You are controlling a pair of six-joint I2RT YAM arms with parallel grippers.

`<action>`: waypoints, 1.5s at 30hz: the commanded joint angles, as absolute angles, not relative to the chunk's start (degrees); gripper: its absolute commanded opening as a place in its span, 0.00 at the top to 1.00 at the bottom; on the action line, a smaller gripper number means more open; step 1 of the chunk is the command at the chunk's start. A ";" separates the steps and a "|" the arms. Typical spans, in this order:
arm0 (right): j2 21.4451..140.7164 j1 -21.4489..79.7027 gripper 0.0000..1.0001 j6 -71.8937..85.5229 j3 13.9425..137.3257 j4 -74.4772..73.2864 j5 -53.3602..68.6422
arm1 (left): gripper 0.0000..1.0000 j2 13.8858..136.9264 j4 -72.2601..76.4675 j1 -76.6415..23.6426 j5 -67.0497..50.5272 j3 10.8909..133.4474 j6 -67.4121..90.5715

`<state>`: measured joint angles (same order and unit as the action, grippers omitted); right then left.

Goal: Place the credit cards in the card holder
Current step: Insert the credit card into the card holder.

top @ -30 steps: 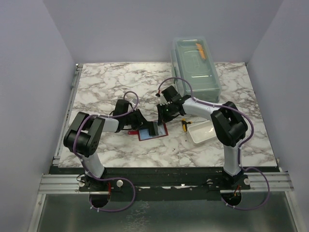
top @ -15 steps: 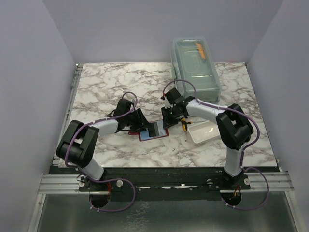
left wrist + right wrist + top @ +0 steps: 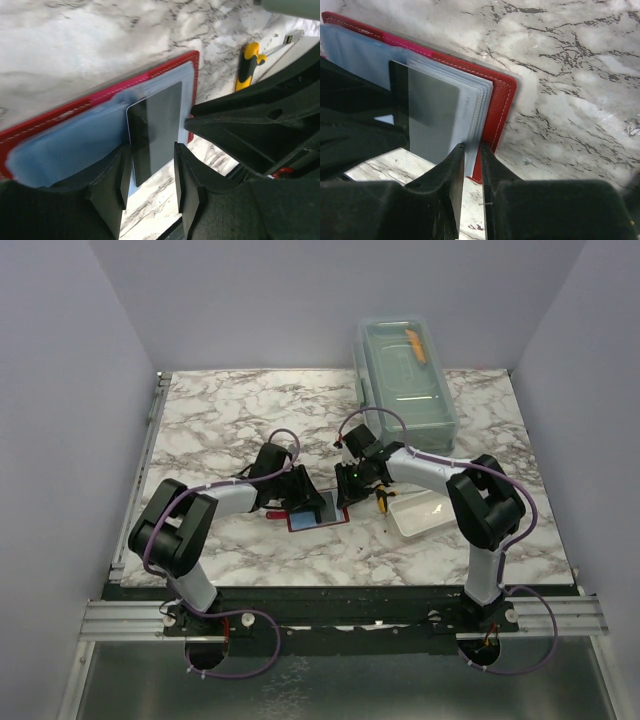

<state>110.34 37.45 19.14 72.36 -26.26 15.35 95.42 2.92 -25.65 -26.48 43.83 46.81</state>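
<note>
The red card holder [image 3: 296,523] lies open on the marble, its clear sleeves [image 3: 65,145] facing up. A dark credit card [image 3: 155,125] sits partly inside one sleeve, its near end sticking out. My left gripper [image 3: 150,150] is open astride that end, with marble showing between the card and the right finger. My right gripper [image 3: 471,146] has its tips at the holder's [image 3: 502,105] right edge. Its jaws stand a narrow gap apart over the sleeve edges, gripping nothing that I can see. The same card [image 3: 427,115] appears grey in the right wrist view.
A yellow-handled tool [image 3: 384,498] lies just right of the holder, beside a white tray [image 3: 420,512]. A clear lidded box [image 3: 405,370] stands at the back right. Both grippers [image 3: 303,502] [image 3: 347,496] are crowded close together over the holder.
My left gripper has opened and let go of the card, which now rests in the sleeve. My right gripper shifted a little sideways at the holder's right edge and its jaws parted slightly.
</note>
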 commanded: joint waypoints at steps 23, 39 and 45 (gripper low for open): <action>87.34 36.46 0.43 10.87 73.55 -38.67 -1.89 | 0.44 95.39 -5.28 -29.70 -28.17 48.25 46.41; 78.30 33.50 0.34 13.51 72.55 -48.18 -17.19 | 0.31 93.05 -4.84 -30.79 -28.91 49.26 47.18; 68.98 31.28 0.25 1.52 65.86 -47.72 -27.06 | 0.13 84.12 -15.01 -26.76 -27.37 47.71 43.51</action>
<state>75.22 32.49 10.48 70.48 -45.80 -17.28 91.64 -6.94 -29.28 -29.21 48.16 47.18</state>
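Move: The grey credit card with its black strip, already partly in the card holder's right pocket, has its middle about 2 cm right of my left hand and some 2 cm below. The open card holder's middle lies roughly 1 cm back and 2 cm below that hand. From my right hand, at the holder's right end, the white tray's middle is some 21 cm to the right, level; the yellow-black screwdriver is 9 cm right and 1 cm ahead. With my left fingertips at the card's strip edge I push rightward, deeper into the pocket, about 4 cm in all while easing back some 2 cm; my right hand first steadies the holder's right end. Then my right hand comes free, rises some 14 cm and swings right towards the tray, opening and tilting outward; at the end my left hand lifts off about 3 cm, opening wide. ##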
